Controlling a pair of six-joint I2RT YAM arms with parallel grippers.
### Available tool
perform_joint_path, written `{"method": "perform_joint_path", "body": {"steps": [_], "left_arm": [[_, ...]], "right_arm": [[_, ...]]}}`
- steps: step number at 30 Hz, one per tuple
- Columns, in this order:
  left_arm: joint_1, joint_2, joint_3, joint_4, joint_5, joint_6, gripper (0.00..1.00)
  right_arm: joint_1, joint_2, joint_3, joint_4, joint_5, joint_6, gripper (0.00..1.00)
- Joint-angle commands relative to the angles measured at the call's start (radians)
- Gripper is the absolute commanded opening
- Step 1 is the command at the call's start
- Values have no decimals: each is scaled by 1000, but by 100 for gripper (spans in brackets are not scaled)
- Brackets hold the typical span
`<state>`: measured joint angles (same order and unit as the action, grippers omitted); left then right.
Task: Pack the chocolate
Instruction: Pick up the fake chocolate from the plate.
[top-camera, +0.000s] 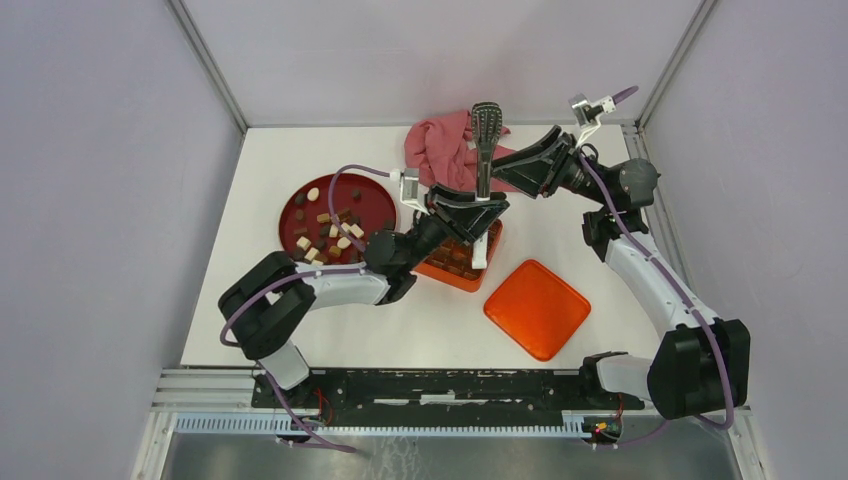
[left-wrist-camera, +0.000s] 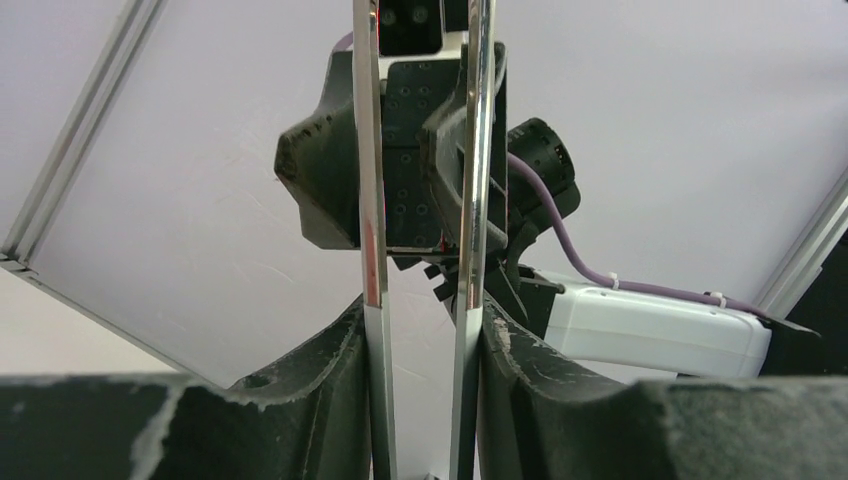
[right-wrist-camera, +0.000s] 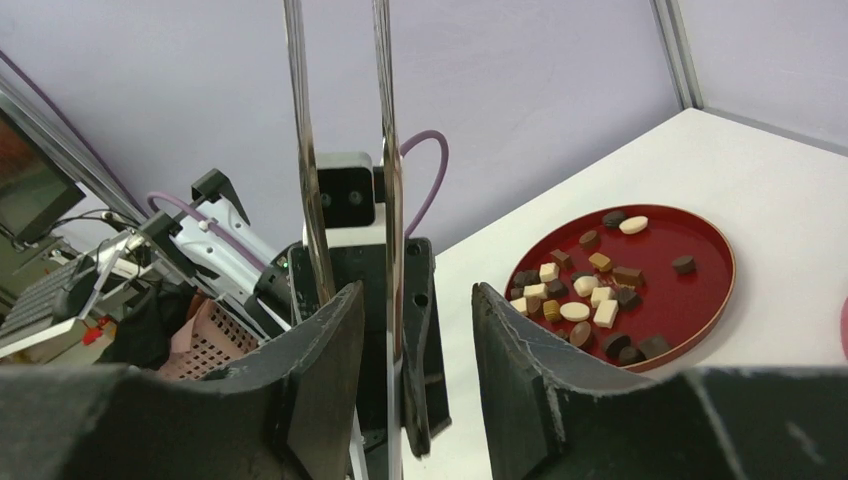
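Observation:
The chocolate (top-camera: 325, 232) lies as several small dark, cream and tan pieces on a round dark-red plate (top-camera: 375, 190), also seen in the right wrist view as chocolate (right-wrist-camera: 590, 297) on the plate (right-wrist-camera: 715, 245). Metal tongs (top-camera: 486, 140) stand upright above the orange gridded tin (top-camera: 458, 265). My left gripper (top-camera: 470, 207) is shut on the tongs (left-wrist-camera: 372, 200), its fingers (left-wrist-camera: 320, 390) pressing both metal arms. My right gripper (top-camera: 503, 178) stands open beside the tongs (right-wrist-camera: 385, 150). One finger is beside them and the other finger (right-wrist-camera: 520, 370) stands apart.
An orange square lid (top-camera: 537, 307) lies on the table right of the tin. A crumpled pink cloth (top-camera: 445, 143) sits at the back behind the tongs. Walls close the table on the left, back and right.

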<state>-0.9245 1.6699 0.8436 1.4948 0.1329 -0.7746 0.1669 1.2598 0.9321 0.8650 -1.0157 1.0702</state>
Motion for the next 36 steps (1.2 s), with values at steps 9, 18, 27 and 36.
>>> {"method": "perform_joint_path", "body": {"steps": [9,18,27,36], "left_arm": [[110,-173,-171,205,-13,-191,41],[264,-501,-137,-859,96,-108,42],[412,-536,222,-1953,86,223,45],[500,-359,452,-2377,-75,401,45]], "right_arm": [[-60,-78,31,-20,-98,-152,52],[-224,-157,-91,-252,-118,-442,51],[-248,-174,-174,-433,-91,-720,51],[-274,-206,-282,-391,-117,-755,50]]}}
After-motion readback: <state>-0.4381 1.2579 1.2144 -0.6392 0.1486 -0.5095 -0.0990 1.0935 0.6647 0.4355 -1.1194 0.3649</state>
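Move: The chocolates on the plate lie about 30 cm to the left of my left hand, which already holds the tongs, and some 8 cm farther out and 35 cm below. From that hand, the compartment box is only about 4 cm left and 6 cm ahead, the pink cloth about 25 cm ahead and level sideways, both far below. From my empty right hand the chocolates lie roughly 37 cm left, 4 cm ahead and 38 cm down. Keeping the tongs gripped, I swing my left hand about 21 cm left, off the box towards the plate, sinking some 13 cm, mostly late, and edging forward. Meanwhile I turn that wrist about 80 degrees so its fingers go from pointing up to pointing down and forward. My right hand, still open and clear of the tongs, withdraws about 8 cm right, then mainly 13 cm down. ##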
